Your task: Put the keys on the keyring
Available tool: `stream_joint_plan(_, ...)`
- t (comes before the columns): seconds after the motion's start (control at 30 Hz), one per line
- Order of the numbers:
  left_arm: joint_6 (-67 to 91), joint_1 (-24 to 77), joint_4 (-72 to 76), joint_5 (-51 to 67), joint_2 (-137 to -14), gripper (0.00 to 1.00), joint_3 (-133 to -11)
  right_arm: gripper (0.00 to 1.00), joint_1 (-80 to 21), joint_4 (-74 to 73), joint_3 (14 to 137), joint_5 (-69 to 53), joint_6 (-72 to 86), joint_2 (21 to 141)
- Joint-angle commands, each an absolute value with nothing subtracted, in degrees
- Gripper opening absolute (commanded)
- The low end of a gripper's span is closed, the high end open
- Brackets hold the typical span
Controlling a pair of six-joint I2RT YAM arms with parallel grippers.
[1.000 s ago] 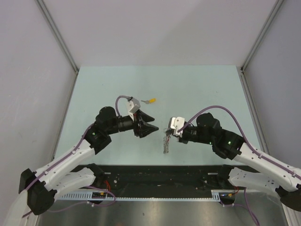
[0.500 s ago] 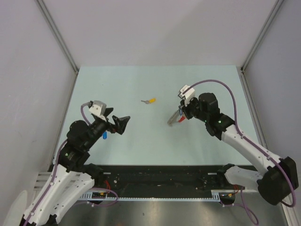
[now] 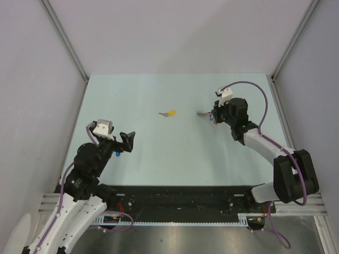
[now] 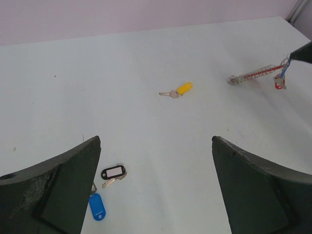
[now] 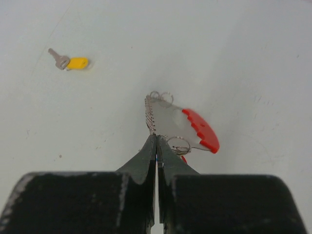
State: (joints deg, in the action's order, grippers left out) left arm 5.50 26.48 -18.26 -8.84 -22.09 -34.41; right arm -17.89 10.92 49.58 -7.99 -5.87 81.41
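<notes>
A yellow-capped key [image 3: 169, 113] [image 4: 180, 89] [image 5: 72, 62] lies alone at mid table. A blue-capped key [image 4: 97, 206] [image 3: 117, 154] rests near the left edge, beside a black loop tag [image 4: 113, 172] that has a silver key on it. My left gripper [image 3: 123, 145] [image 4: 156, 185] hangs wide open high above them and holds nothing. Right of centre, toward the back, my right gripper [image 3: 213, 115] [image 5: 156, 139] is shut on the keyring [image 5: 168, 117] [image 3: 203, 112] [image 4: 253, 75]. The keyring's silvery chain and red tag stick out past the fingertips, low over the table.
The pale table [image 3: 159, 159] is fenced by grey walls on three sides, with metal posts at the back corners. The arm bases and a black rail [image 3: 180, 198] line the near edge.
My left arm has pulled back from the centre to the left side and its jaws have opened wide. My right arm has carried the keyring from the centre toward the back and a little to the right.
</notes>
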Motion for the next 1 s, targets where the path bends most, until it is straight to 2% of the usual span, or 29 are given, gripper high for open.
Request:
stream_joint_plan(0.0, 5.36, 25.75, -17.93, -10.72, -19.61, 1.0, -34.28, 0.04, -17.58, 15.29, 40.29, -4.23, 2.78, 74.73)
stream_joint_plan(0.1, 5.8, 25.66, -17.58, -10.98, -17.85, 1.0, -34.19, 0.1, -17.4, 14.77, 34.91, -0.89, 6.75, 70.24)
stream_joint_plan(0.23, 8.07, 25.66, -17.31, -12.91, -15.48, 1.0, -33.93, 0.3, -17.23, 13.36, 26.48, 0.0, 9.31, 60.59)
stream_joint_plan(0.33, 10.01, 25.66, -18.01, -14.93, -12.76, 1.0, -32.88, 0.43, -17.23, 9.77, 24.61, 0.0, 10.72, 55.57)
stream_joint_plan(0.47, 14.93, 25.58, -19.07, -20.73, -8.53, 1.0, -31.29, 0.56, -17.31, 3.79, 24.52, 2.98, 11.42, 42.59)
stream_joint_plan(0.6, 17.59, 25.66, -21.7, -25.49, -3.35, 1.0, -30.85, 0.99, -17.23, -3.5, 24.52, 4.31, 12.04, 28.77)
stream_joint_plan(0.8, 14.68, 25.58, -21.88, -27.07, 2.02, 1.0, -30.76, 1.0, -17.14, -11.86, 26.71, 7.91, 10.81, 12.16)
stream_joint_plan(0.97, 13.98, 25.58, -22.32, -25.93, 4.04, 1.0, -31.64, 1.0, -17.14, -16.34, 30.76, 9.66, 9.58, 8.88)
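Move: The keyring, with a blue-tagged key on it, is already held up in the shut right fingers. The bare patch of table it is taken to lies roughly 6 cm back, 4 cm to the right and 15 cm below that hand. The yellow-tagged key lies about 6 cm ahead, 20 cm to the left and 15 cm below. From the idle left hand that patch is some 12 cm ahead, 39 cm to the right and 24 cm below. The keyring is taken back, down about 6 cm and a little right towards the bare table by the right hand, whose fingers start opening on the way and let go of it. The hand then rises some 16 cm, still drawing back and right, fingers wide open and tilting up. Empty and open, the left hand drifts left about 6 cm, with some back and up, turning slightly counter-clockwise. ##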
